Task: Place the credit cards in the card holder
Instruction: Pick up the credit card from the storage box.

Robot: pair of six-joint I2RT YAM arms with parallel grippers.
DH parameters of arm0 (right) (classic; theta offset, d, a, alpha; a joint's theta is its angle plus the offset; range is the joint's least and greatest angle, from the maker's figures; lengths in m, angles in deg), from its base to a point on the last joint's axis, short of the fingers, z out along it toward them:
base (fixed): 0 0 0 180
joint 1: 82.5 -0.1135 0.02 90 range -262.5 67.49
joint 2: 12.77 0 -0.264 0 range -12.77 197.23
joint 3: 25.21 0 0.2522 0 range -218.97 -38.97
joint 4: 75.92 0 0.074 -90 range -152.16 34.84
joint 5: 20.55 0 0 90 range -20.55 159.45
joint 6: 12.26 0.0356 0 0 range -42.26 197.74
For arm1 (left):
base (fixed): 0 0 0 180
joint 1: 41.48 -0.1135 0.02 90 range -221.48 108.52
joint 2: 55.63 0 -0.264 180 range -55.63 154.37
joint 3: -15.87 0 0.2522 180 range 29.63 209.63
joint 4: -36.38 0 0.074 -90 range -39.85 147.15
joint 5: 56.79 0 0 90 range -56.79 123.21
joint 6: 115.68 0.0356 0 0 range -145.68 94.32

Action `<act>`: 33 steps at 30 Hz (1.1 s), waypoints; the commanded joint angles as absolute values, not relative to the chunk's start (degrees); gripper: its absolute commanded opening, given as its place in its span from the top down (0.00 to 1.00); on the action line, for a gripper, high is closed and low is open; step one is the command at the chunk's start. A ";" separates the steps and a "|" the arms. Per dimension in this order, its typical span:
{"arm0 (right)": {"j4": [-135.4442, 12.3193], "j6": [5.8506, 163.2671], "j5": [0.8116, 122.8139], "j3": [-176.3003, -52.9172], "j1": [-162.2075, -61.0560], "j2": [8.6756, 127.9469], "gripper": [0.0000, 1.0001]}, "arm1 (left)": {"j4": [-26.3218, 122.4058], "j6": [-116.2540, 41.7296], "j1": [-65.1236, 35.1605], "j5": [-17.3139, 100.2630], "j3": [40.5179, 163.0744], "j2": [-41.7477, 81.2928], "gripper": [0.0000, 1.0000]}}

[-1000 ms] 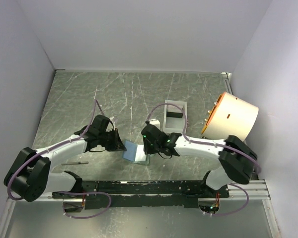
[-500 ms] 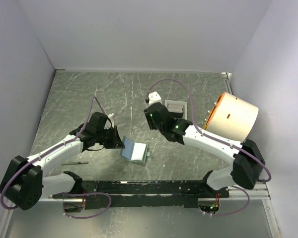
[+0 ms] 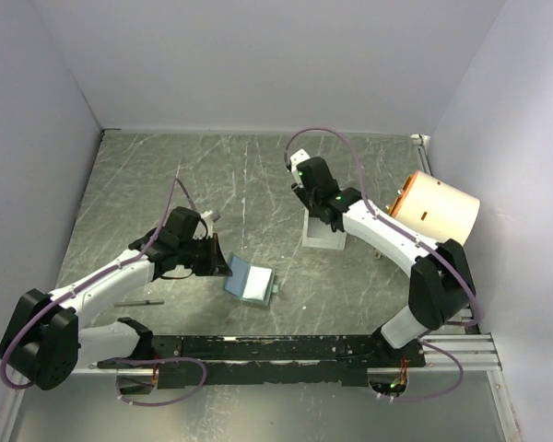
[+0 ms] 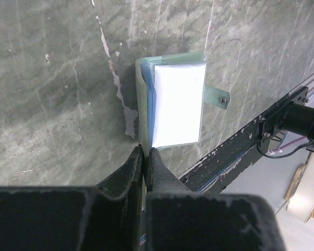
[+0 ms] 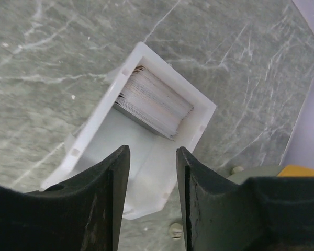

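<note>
The sage-green card holder (image 3: 252, 284) lies open on the table, pale inside face up (image 4: 177, 104), its snap tab (image 4: 217, 97) sticking out to one side. My left gripper (image 3: 223, 267) is shut on the edge of its raised left flap, which runs in between the fingertips (image 4: 145, 152). The credit cards (image 5: 154, 102) stand as a stack on edge in the far end of a white tray (image 5: 89, 130). My right gripper (image 5: 153, 151) hovers open over the tray's bare near half, nothing between its fingers. In the top view the right arm covers most of the tray (image 3: 326, 241).
A cream and orange drum (image 3: 433, 216) lies at the right wall, close to the right arm. A thin dark strip (image 3: 138, 303) lies on the table near the left arm. A black rail (image 3: 286, 348) runs along the near edge. Walls close off three sides.
The right arm has swung from the card holder back and to the right, over the white tray, its jaws opening wider. The left gripper kept its hold; the holder shifted slightly.
</note>
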State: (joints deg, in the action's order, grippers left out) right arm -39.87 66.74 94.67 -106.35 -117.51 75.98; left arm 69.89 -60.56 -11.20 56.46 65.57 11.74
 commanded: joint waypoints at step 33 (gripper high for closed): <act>-66.97 30.84 74.38 -86.62 -107.32 77.66 0.57 | 68.69 -60.27 -10.81 59.84 65.76 9.86 0.91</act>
State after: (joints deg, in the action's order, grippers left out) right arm -63.92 32.23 75.39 -86.96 -108.00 76.75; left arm 69.72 -60.58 -11.20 58.08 65.57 10.74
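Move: The card stack stands at the far end of the white storage box, some 5 cm ahead of my right hand, 4 cm to its right and 12 cm below. The box's middle lies about level with that hand, 5 cm to its right and 13 cm down; the card holder is some 19 cm back, 12 cm left and 13 cm lower. From my left hand the stack is about 23 cm ahead, 22 cm right and 5 cm below. I sink my right hand about 7.5 cm into closer reach of the card stack's near face, easing some 3 cm to the right on the way. Meanwhile I turn the wrist roughly 25 degrees counter-clockwise with a slight roll that drops its left side. My fingers stay partly open and end just short of the dark front card, no touch visible. ##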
